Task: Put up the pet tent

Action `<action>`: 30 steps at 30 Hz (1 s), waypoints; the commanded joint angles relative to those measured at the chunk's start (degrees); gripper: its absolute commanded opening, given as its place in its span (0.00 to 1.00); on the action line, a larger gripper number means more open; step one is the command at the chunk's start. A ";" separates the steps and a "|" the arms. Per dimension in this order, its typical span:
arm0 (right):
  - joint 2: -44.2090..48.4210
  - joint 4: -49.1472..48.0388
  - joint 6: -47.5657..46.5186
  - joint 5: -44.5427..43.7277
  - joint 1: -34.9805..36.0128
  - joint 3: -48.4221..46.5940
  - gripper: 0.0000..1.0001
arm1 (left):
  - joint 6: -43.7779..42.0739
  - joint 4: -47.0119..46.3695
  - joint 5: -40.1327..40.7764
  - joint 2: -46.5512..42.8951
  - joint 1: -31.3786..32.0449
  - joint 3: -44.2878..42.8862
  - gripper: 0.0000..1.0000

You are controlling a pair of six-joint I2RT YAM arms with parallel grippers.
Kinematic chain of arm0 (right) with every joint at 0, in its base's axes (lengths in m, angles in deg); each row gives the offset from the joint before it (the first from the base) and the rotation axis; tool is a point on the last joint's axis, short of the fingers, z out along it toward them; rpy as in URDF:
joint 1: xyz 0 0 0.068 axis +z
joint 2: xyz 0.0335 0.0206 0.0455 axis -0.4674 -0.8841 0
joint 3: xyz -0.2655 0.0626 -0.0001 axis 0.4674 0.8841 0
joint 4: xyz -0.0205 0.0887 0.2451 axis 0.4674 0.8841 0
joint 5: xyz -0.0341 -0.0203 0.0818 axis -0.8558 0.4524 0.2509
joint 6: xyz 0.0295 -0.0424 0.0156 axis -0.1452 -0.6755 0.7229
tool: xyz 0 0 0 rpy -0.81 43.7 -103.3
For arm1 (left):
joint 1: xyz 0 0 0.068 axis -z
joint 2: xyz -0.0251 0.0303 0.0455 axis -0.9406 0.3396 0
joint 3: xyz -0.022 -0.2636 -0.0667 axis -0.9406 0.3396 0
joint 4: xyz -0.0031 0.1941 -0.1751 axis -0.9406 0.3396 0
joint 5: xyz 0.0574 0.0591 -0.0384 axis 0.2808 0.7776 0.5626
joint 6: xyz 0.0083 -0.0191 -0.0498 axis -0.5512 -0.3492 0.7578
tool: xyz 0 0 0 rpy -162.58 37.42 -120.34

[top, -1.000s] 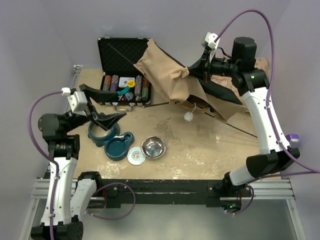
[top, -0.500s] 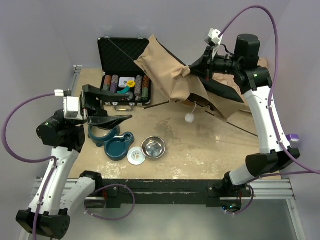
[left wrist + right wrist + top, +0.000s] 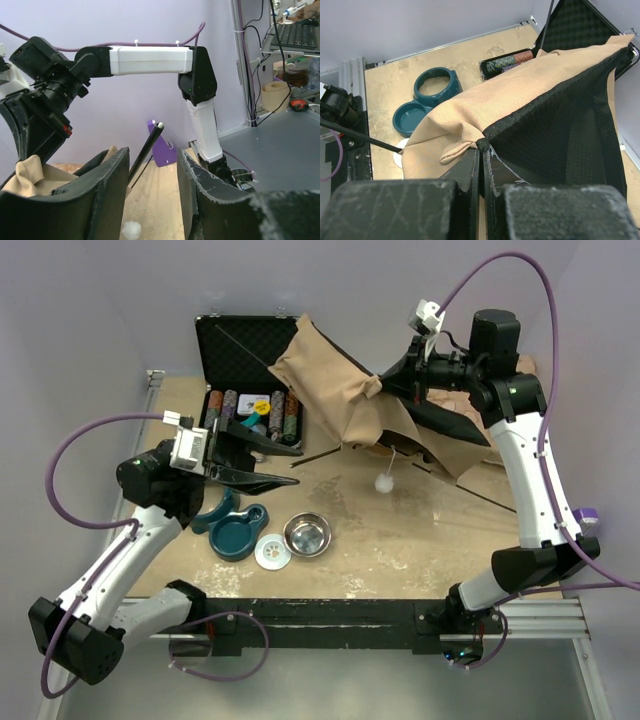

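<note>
The pet tent is a tan canvas heap with black lining, lifted off the table at the back. My right gripper is shut on its black-edged seam; its fingers meet with the fabric pinched. A white pom-pom dangles below the canvas. My left gripper reaches in from the left, just short of the tent, jaws apart. One thin black pole with a pale tip stands in the gap, close to the left finger, not pinched. The pom-pom shows low between the jaws.
An open black case with poker chips sits behind the left gripper. A teal double bowl, a steel bowl and a white disc lie near the front. More poles trail right. A patterned pillow lies back right.
My left arm has swung right and forward toward the tent, and its jaws have narrowed. The right gripper keeps its hold on the canvas; the pom-pom has shifted slightly.
</note>
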 commanded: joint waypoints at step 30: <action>2.95 -1.97 1.53 3.86 5.38 2.99 0.00 | -6.28 45.19 7.52 15.35 6.87 -15.56 0.00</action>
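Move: Between the left hand's half-open fingers lies the tent pole's free end, about 2 cm to the right of the hand and 1 cm above it. The tent's near hem is roughly 4 cm ahead and 8 cm right at nearly the same height, and the white pompom hangs level with the hand, some 14 cm right and 10 cm down. From the right hand, still gripping the bunched tent cloth, the pole end lies about 18 cm back, 12 cm left and 4 cm up. Easing about 2 cm right, the left hand shuts its half-open fingers on the pole end, pinching it near the tip. It then sweeps forward and right towards the tent's near hem, about 5 cm forward, rolling some 20 degrees so that its forward side dips. The right hand keeps its shut grip on the cloth and, late on, draws it about 3 cm back and left. ##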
